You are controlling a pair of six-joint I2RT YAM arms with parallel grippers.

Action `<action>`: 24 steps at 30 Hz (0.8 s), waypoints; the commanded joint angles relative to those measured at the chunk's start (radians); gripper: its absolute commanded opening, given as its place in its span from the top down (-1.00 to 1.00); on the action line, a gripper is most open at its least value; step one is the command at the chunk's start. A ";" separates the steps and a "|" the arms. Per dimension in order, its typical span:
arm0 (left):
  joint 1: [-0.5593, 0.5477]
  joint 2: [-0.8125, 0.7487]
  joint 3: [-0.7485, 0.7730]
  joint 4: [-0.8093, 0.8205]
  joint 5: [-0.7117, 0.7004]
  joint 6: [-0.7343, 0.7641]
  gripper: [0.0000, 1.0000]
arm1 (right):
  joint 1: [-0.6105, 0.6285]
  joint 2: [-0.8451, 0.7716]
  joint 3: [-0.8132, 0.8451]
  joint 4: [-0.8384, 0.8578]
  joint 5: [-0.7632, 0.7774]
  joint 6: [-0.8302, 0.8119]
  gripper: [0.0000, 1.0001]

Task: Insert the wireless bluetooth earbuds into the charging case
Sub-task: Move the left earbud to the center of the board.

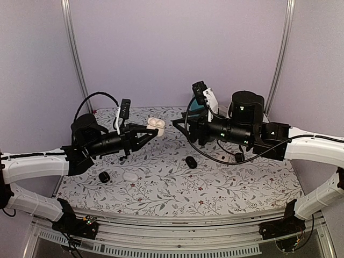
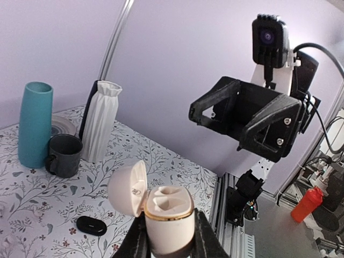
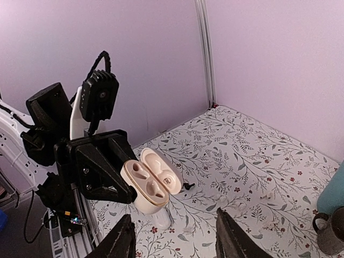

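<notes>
The charging case (image 2: 166, 215) is cream with a gold rim, and its lid stands open over two empty wells. My left gripper (image 2: 167, 239) is shut on its lower body and holds it in the air, above the cloth (image 1: 156, 124). My right gripper (image 3: 174, 216) is open with nothing between its fingers. It faces the case from the right, a short gap away (image 1: 180, 125). A tiny black bud (image 3: 187, 186) lies on the flowered cloth just beyond the held case. I cannot make out a second black bud.
A closed white case (image 1: 130, 176) and a small black round thing (image 1: 104, 176) lie near the left arm. A black oval case (image 1: 191, 162) sits mid-table. A teal vase (image 2: 35, 123), dark mug (image 2: 64, 156) and white ribbed vase (image 2: 102, 121) stand at the back. Small pale printed flowers dot the cloth.
</notes>
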 commanded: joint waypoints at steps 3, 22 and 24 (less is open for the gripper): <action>0.099 -0.067 -0.064 0.026 0.011 -0.038 1.00 | -0.042 0.041 0.027 0.004 -0.025 0.095 -0.03; 0.247 -0.161 -0.104 0.026 0.213 -0.015 1.00 | -0.227 0.497 0.289 -0.196 -0.049 0.317 0.02; 0.253 -0.165 -0.105 0.023 0.224 -0.013 1.00 | -0.238 0.583 0.375 -0.232 -0.024 0.319 0.06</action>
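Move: The right hand is empty, about 28 cm above the board; the left of the two stemmed white earbuds lies roughly 37 cm ahead and 12 cm to its left. Its mate is about 29 cm ahead and 3 cm left; two round white earbuds lie around 25 cm ahead and 17 cm left, and the mug some 36 cm ahead, 13 cm right. From the left hand, holding the open case, that left earbud is about 37 cm ahead, 5 cm left. Right hand, fingers half open, swoops forward 13 cm and down towards the earbuds; left carries the case 6 cm left. ##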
